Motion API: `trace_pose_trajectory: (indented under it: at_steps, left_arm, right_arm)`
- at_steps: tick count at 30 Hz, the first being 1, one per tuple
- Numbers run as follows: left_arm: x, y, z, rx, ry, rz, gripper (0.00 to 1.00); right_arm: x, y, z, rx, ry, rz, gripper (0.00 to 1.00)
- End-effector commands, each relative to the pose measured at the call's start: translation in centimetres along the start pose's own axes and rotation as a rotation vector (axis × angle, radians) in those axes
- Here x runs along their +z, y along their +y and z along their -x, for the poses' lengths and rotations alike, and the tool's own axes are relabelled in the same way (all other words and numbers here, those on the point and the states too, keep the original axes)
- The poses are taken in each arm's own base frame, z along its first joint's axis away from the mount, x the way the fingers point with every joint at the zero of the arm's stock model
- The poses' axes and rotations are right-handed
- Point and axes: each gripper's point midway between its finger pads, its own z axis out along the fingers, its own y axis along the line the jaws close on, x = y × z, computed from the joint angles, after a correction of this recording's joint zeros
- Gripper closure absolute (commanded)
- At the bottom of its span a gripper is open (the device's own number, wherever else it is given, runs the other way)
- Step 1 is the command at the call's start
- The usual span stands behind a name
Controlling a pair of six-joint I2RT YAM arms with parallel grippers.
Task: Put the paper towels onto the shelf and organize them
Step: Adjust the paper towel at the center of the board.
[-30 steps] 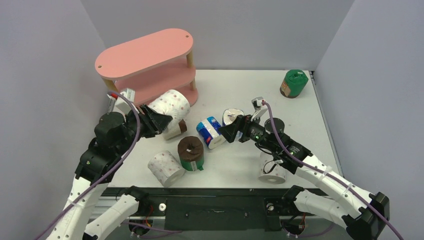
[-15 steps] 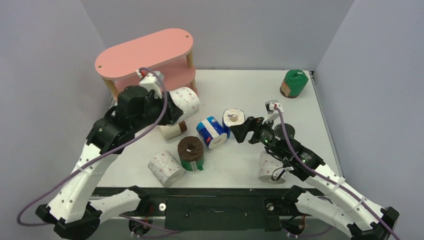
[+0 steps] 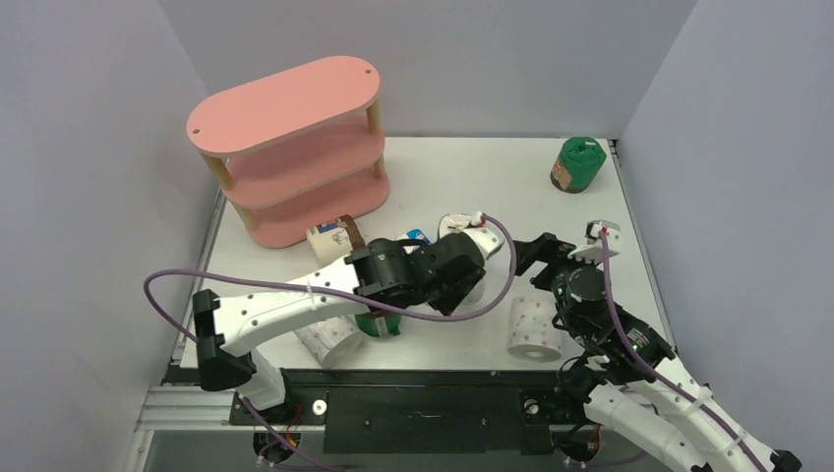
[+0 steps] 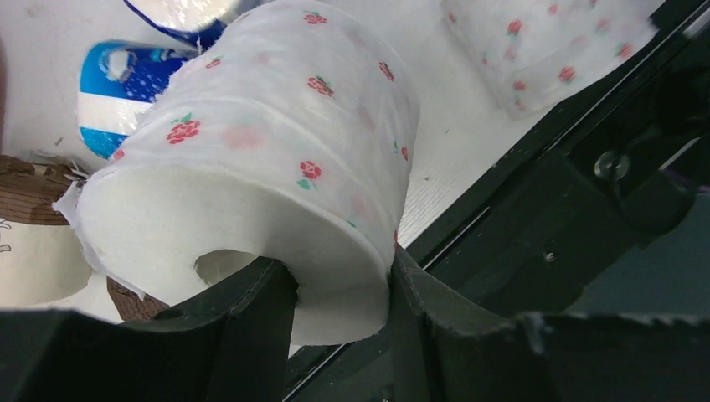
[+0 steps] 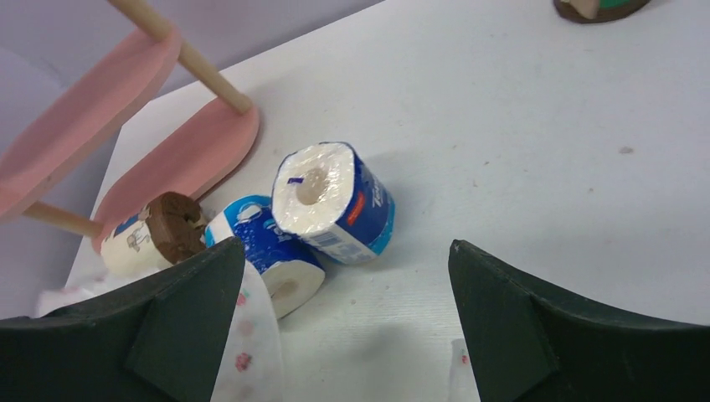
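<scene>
My left gripper [image 4: 335, 268] is shut on a white paper towel roll with pink dots [image 4: 268, 142], one finger in its core and one outside its wall. In the top view that gripper [image 3: 462, 275] hangs over the middle of the table, its wrist covering most of the roll. The pink shelf [image 3: 285, 103] stands at the back left with nothing on its boards. My right gripper [image 5: 345, 247] is open with nothing between its fingers. Two blue-and-white rolls [image 5: 335, 201] [image 5: 268, 251] lie ahead of it. In the top view it [image 3: 531, 251] sits just right of the left wrist.
A pink-dotted roll [image 3: 531, 329] lies near the front edge, right of centre; another [image 3: 329, 339] lies under the left arm. A beige and brown roll [image 3: 329, 239] lies by the shelf's foot. A green roll [image 3: 577, 163] stands at the back right. Grey walls enclose the table.
The left arm swung from the shelf to the table's middle, still holding the pink-dotted roll. The right arm drew back to the right, its jaws still wide.
</scene>
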Motion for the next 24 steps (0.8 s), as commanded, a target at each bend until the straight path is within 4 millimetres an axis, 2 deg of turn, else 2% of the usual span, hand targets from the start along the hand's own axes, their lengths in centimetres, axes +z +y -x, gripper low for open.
trace_pose_trajectory:
  at_steps: [1,3,9,18,24]
  left_arm:
    - [2.2,0.4,-2.5,0.083,0.067,0.090,0.77]
    - [3.3,-0.1,-4.1,0.098,0.106,0.080,0.77]
    - [5.8,-1.8,-7.0,0.146,0.188,0.045,0.76]
    - [8.4,-2.8,-10.5,0.224,0.270,0.023,0.72]
    - [10.0,-3.4,-12.3,0.239,0.329,0.009,0.70]
  right_arm:
    - [-0.9,-4.1,0.7,0.027,-0.070,-0.177,0.13]
    - [-1.2,-4.5,0.8,0.034,-0.077,-0.188,0.13]
    - [-1.2,-4.9,0.5,0.032,-0.070,-0.197,0.13]
    - [-0.6,-5.2,-0.4,-0.016,-0.029,-0.222,0.10]
    - [-0.8,-5.3,0.0,-0.010,-0.045,-0.222,0.09]
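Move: Below the left hand, which already grips the rose-patterned paper towel by one end, lies the free front-centre spot of the board, some 24 cm down and 2 cm to the right. At table height, the green-brown roll stands about 12 cm left of the hand, the lying blue roll 13 cm ahead and 6 cm left, and the other rose roll 16 cm right and 2 cm back. From the right hand the spot is about 7 cm back, 8 cm left and 24 cm down. Lowering the held rose-patterned roll, the left hand sinks about 15 cm towards the open board between the green-brown roll and the other rose roll, fast at first, easing back slightly. Its wrist swings some 25 degrees so the fingers point more nearly straight down, grip kept. The right hand, open and empty, draws some 4 cm right, turning slightly clockwise and then dipping a little. ##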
